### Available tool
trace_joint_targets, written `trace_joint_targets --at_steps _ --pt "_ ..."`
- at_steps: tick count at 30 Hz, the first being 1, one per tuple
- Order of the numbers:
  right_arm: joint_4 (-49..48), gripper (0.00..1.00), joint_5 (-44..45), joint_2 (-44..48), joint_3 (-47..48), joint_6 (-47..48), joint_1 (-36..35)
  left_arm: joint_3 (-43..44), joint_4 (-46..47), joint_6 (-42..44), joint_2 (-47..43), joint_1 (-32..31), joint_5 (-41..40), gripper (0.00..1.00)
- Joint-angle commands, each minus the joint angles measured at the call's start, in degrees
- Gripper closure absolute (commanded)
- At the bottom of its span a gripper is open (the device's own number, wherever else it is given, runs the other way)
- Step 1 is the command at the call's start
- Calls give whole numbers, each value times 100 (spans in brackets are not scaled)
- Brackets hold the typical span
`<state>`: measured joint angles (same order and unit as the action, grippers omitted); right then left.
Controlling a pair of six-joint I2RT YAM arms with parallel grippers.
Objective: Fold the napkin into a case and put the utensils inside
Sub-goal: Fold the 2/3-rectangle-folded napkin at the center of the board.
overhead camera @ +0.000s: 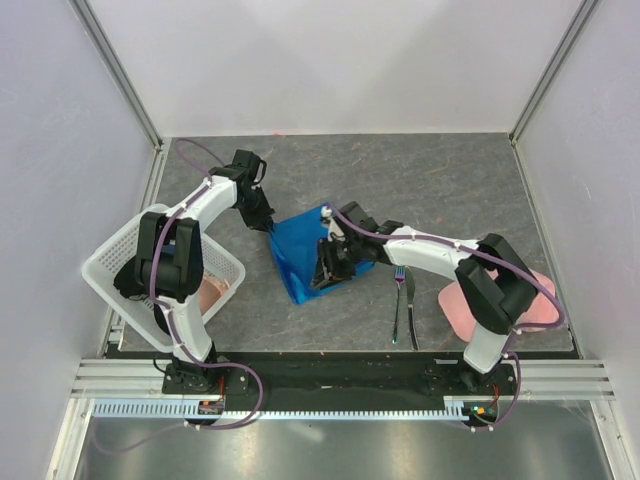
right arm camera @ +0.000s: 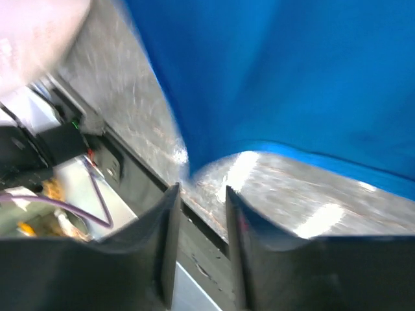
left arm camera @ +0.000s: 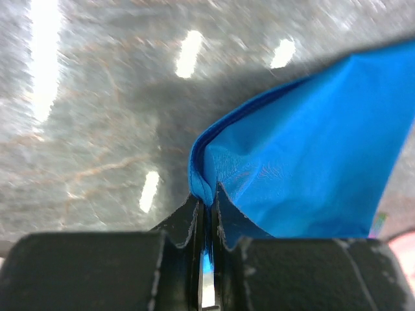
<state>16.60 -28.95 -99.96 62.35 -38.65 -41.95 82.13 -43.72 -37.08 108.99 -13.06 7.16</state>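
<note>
The bright blue napkin [overhead camera: 298,252] lies folded in a rough rectangle at the table's middle. My left gripper [overhead camera: 266,224] is at its far left corner; in the left wrist view the gripper [left arm camera: 206,195] is shut on a raised fold of the napkin [left arm camera: 311,155]. My right gripper [overhead camera: 330,268] hovers over the napkin's right part. In the right wrist view that gripper [right arm camera: 201,192] stands open with nothing between its fingers, and the napkin's [right arm camera: 272,78] edge lies just beyond the tips. The fork [overhead camera: 398,298] and knife [overhead camera: 411,312] lie side by side right of the napkin.
A white basket [overhead camera: 110,255] stands at the left edge with a pale pink cloth [overhead camera: 213,292] inside. Another pale pink cloth [overhead camera: 455,300] lies at the near right, partly under the right arm. The black front rail [overhead camera: 330,362] borders the near edge.
</note>
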Motion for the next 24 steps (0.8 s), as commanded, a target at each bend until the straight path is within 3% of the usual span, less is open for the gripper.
trace_joint_targets --at_steps 1,5,16,24 --pt "967 54 747 -304 602 534 -427 119 215 78 122 58 -364 98" --pt "1406 43 1339 -523 1163 868 -585 111 259 43 184 58 -251 98" --pt "2198 46 2859 -1894 3106 1413 -1622 -100 365 61 167 102 -101 98" --pt "2198 41 3571 -2167 3345 1360 -2027 -311 514 -10 149 216 128 98"
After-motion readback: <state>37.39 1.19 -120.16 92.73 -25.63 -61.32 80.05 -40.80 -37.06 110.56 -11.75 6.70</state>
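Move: The right hand, just off the napkin with its fingers partly open, goes for the napkin's near left corner, some 5 cm to its left, 2 cm back and 6 cm below; the fork lies about 18 cm to its right and 3 cm back, 6 cm below. The left hand already pinches the napkin's far left corner, and from it the near left corner is about 7 cm right, 17 cm back and 5 cm below. The right hand swings left about 7.5 cm over the blue napkin to its free near left corner and sinks about 4 cm, spreading its fingers wider and tipping some 35 degrees from a slanting leftward reach to a steeper downward one, until the tips straddle that corner from above, still open. Meanwhile the left hand keeps its pinch on the far left corner, easing down about 2 cm and otherwise nearly holding its place. ##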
